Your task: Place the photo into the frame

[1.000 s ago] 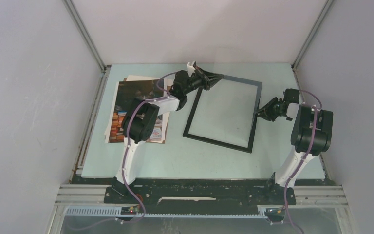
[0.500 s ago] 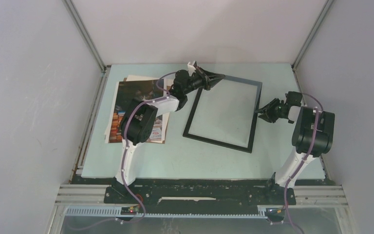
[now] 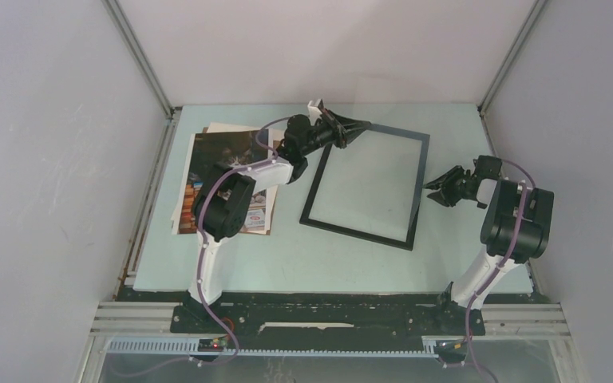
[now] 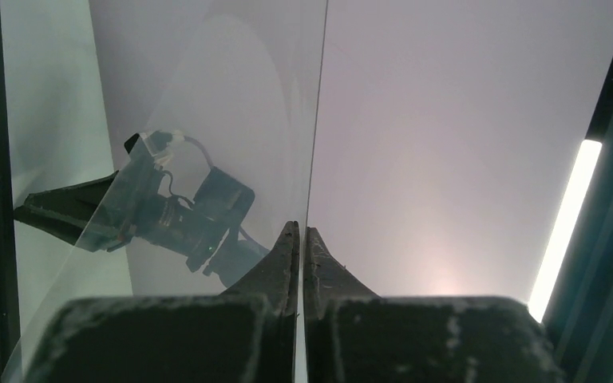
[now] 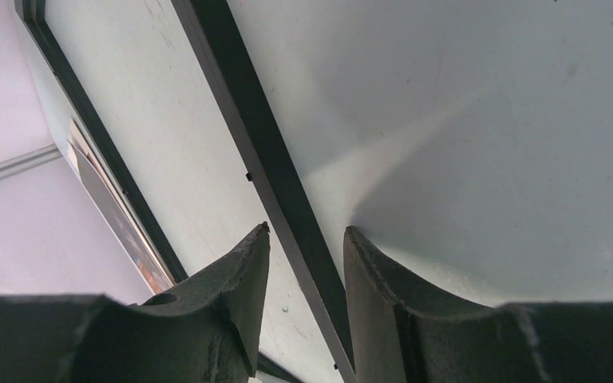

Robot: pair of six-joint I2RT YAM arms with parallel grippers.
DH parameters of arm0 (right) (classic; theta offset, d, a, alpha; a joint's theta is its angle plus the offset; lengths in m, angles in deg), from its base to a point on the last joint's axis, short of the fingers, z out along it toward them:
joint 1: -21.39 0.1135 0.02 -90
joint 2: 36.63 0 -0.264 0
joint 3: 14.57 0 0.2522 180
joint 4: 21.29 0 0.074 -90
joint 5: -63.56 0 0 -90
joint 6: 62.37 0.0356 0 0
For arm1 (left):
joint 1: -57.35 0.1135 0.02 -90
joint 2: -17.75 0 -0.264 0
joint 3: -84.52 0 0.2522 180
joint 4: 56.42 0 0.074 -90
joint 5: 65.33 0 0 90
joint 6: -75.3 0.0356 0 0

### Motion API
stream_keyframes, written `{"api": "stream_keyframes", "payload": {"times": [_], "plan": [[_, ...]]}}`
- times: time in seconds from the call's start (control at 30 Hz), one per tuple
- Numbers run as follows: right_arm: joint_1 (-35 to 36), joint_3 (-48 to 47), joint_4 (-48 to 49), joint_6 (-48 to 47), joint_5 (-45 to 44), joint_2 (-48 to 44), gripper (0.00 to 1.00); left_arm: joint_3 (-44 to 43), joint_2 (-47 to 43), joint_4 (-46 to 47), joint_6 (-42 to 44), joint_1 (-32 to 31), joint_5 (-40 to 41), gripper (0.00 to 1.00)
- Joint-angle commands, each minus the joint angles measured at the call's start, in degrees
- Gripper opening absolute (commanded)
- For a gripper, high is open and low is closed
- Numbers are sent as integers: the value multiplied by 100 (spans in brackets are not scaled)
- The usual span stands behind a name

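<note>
The black frame [image 3: 418,182] lies flat mid-table. My left gripper [image 3: 359,125] hovers over its far left corner, shut on the edge of a thin clear pane [image 4: 207,120] that stands tilted up from the frame. In the left wrist view the gripper [image 4: 302,231] pinches that edge, and the right arm shows through the sheet. The photo [image 3: 217,155], dark with coloured stripes, rests on the pile at the left, partly under the left arm. My right gripper [image 3: 437,188] is open just right of the frame's right side. In the right wrist view the gripper [image 5: 307,230] has the frame's bar [image 5: 247,144] running ahead between its fingers, untouched.
Under the photo lie a white sheet [image 3: 225,128] and brown cardboard [image 3: 180,209], both poking out at the edges. The enclosure walls stand close on the left, right and far sides. Bare table [image 3: 327,263] stretches between the frame and the arm bases.
The right gripper has opened wider and drawn back only very slightly. The left gripper has risen slightly, and the pane with it.
</note>
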Motion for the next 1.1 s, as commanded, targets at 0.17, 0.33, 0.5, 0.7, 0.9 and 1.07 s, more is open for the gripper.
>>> {"api": "stream_keyframes", "payload": {"times": [0.17,0.33,0.5,0.7,0.9,1.07], "plan": [[-21,87,43,-21,74,-308,47,334,-534,170,107,-196,217,0],[-21,135,69,-26,63,-348,47,734,-678,211,136,-191,371,0],[-21,151,74,-35,48,-381,47,828,-537,306,162,-158,329,0],[-21,146,97,-28,27,-356,47,793,-407,328,384,-16,344,0],[-7,151,210,16,39,-286,47,165,54,272,664,182,-192,0],[-5,151,239,20,-9,-261,46,119,147,271,801,265,-293,0]]}}
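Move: The clear sheet, pinched by the left hand along its raised edge, slopes down to the right. The frame's middle lies about 26 cm below that hand, 3 cm to its right and 2 cm ahead; the frame's right bar is some 18 cm right and 4 cm back, its left bar about 13 cm left and 4 cm ahead. From the right hand, the frame's middle is roughly 19 cm left, 7 cm ahead and 2 cm below. The clear sheet is worked down towards the frame by the left hand, which keeps its upper edge pinched in shut fingers. The hand first eases back, down and slightly right, about 2 cm each way at most, then swings forward and left while still sinking, ending about 5 cm lower and tilting only slightly. ##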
